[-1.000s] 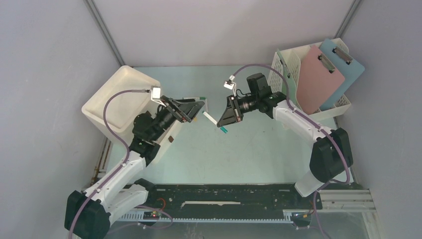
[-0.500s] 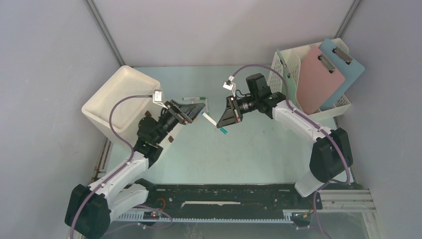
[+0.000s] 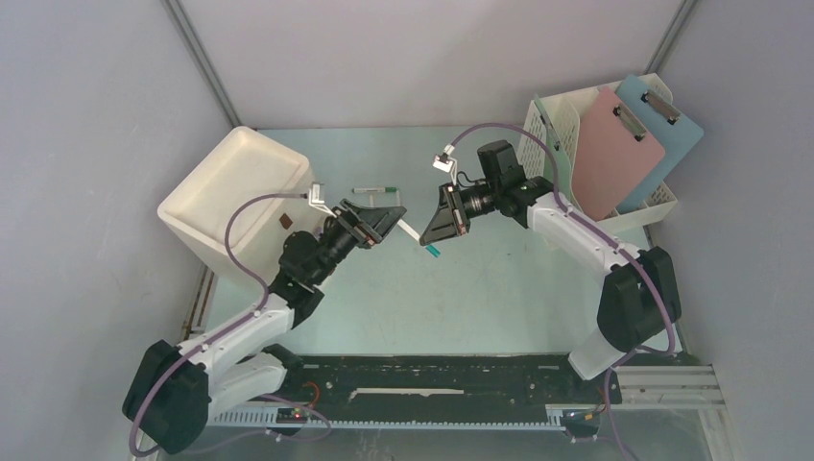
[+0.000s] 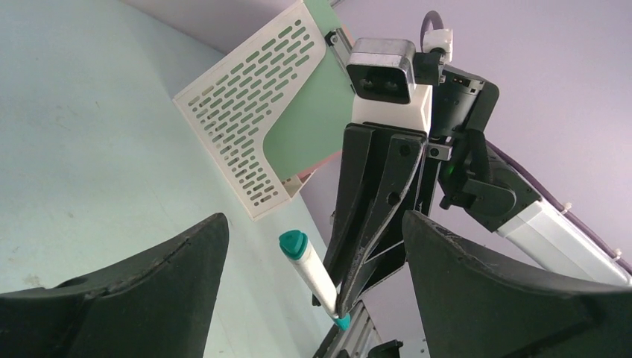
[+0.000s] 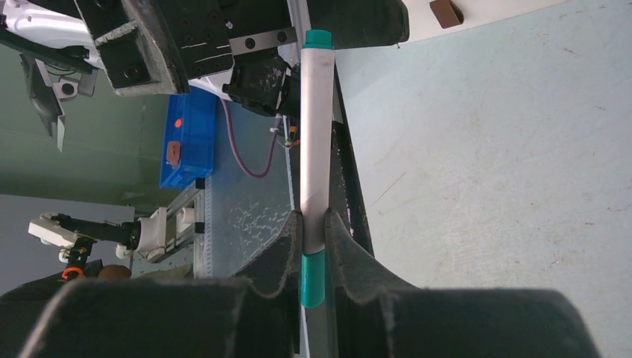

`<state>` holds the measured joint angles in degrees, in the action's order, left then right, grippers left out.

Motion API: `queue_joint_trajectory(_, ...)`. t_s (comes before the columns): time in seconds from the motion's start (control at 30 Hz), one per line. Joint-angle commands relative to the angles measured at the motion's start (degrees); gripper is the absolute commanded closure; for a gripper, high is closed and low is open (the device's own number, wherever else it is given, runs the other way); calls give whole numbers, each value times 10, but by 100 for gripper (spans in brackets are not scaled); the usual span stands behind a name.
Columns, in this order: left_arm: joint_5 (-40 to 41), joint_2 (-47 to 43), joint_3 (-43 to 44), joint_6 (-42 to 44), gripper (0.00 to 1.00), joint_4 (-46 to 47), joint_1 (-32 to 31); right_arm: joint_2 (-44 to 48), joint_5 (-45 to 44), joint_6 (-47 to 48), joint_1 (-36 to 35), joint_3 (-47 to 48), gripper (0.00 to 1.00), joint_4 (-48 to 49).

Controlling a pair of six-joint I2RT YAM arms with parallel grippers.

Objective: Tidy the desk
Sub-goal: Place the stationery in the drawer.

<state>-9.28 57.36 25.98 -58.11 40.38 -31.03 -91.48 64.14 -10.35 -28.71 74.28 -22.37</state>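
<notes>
A white marker with teal ends (image 3: 419, 239) hangs above the pale green desk (image 3: 499, 288), and my right gripper (image 3: 429, 242) is shut on it near its lower end. In the right wrist view the marker (image 5: 316, 134) runs straight up from the right gripper (image 5: 313, 227). My left gripper (image 3: 386, 219) stands open just left of the marker's upper end. From the left wrist the marker (image 4: 311, 274) points between the left gripper's (image 4: 313, 294) wide-apart fingers without touching them. A second marker (image 3: 374, 190) lies on the desk behind the left gripper.
A white box-shaped bin (image 3: 230, 187) stands at the left, with a small brown piece (image 3: 286, 222) by its right side. At the back right a white perforated file rack (image 3: 562, 134) holds a pink clipboard (image 3: 614, 154) and a blue one (image 3: 662, 134).
My left arm has come down a little and turned slightly, keeping its open gripper beside the held marker's upper end. The right arm and marker have stayed put.
</notes>
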Motion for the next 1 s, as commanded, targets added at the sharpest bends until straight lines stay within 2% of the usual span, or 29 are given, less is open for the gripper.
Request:
queue_joint_trajectory(0.0,37,-4,-14,-29,8,52,-13,26,19,3,5,1,100,15)
queue_joint_trajectory(0.3,59,4,-30,-63,11,95,-23,26,18,4,8,1,100,15)
queue_joint_trajectory(0.5,60,25,-26,-74,17,108,-33,27,18,3,8,1,100,15)
queue_joint_trajectory(0.67,58,52,-19,-85,26,129,-49,26,14,4,11,1,100,15)
queue_joint_trajectory(0.77,58,64,-14,-84,34,131,-58,24,7,4,14,1,100,14)
queue_joint_trajectory(0.83,56,71,-11,-80,44,132,-63,23,6,4,16,1,100,13)
queue_joint_trajectory(0.97,48,87,-7,-81,76,145,-65,24,1,7,16,1,100,12)
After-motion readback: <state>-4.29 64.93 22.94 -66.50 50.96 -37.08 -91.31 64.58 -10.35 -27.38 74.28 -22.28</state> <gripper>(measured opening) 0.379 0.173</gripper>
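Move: The marker I still hold in my right hand is what my open left hand goes for: its middle lies about 5 cm right of the left hand, 3 cm back and 3 cm lower. My right fingertips are some 7 cm right, 5 cm back and 4 cm below the left hand. The green-capped marker lies about 12 cm ahead, 5 cm left and 20 cm down. From my right hand, the held marker's middle is roughly 2 cm forward, 2 cm left and 1 cm up. With my right hand keeping its pinch and nearly still, I steady my left hand beside the marker's free half, rolling and tipping it about 10 degrees. Then I slide it right and down, about 3.5 cm in all, so the fingers straddle the white barrel between its free teal end and my right fingers, and close them from wide open until they seem to meet the barrel. ##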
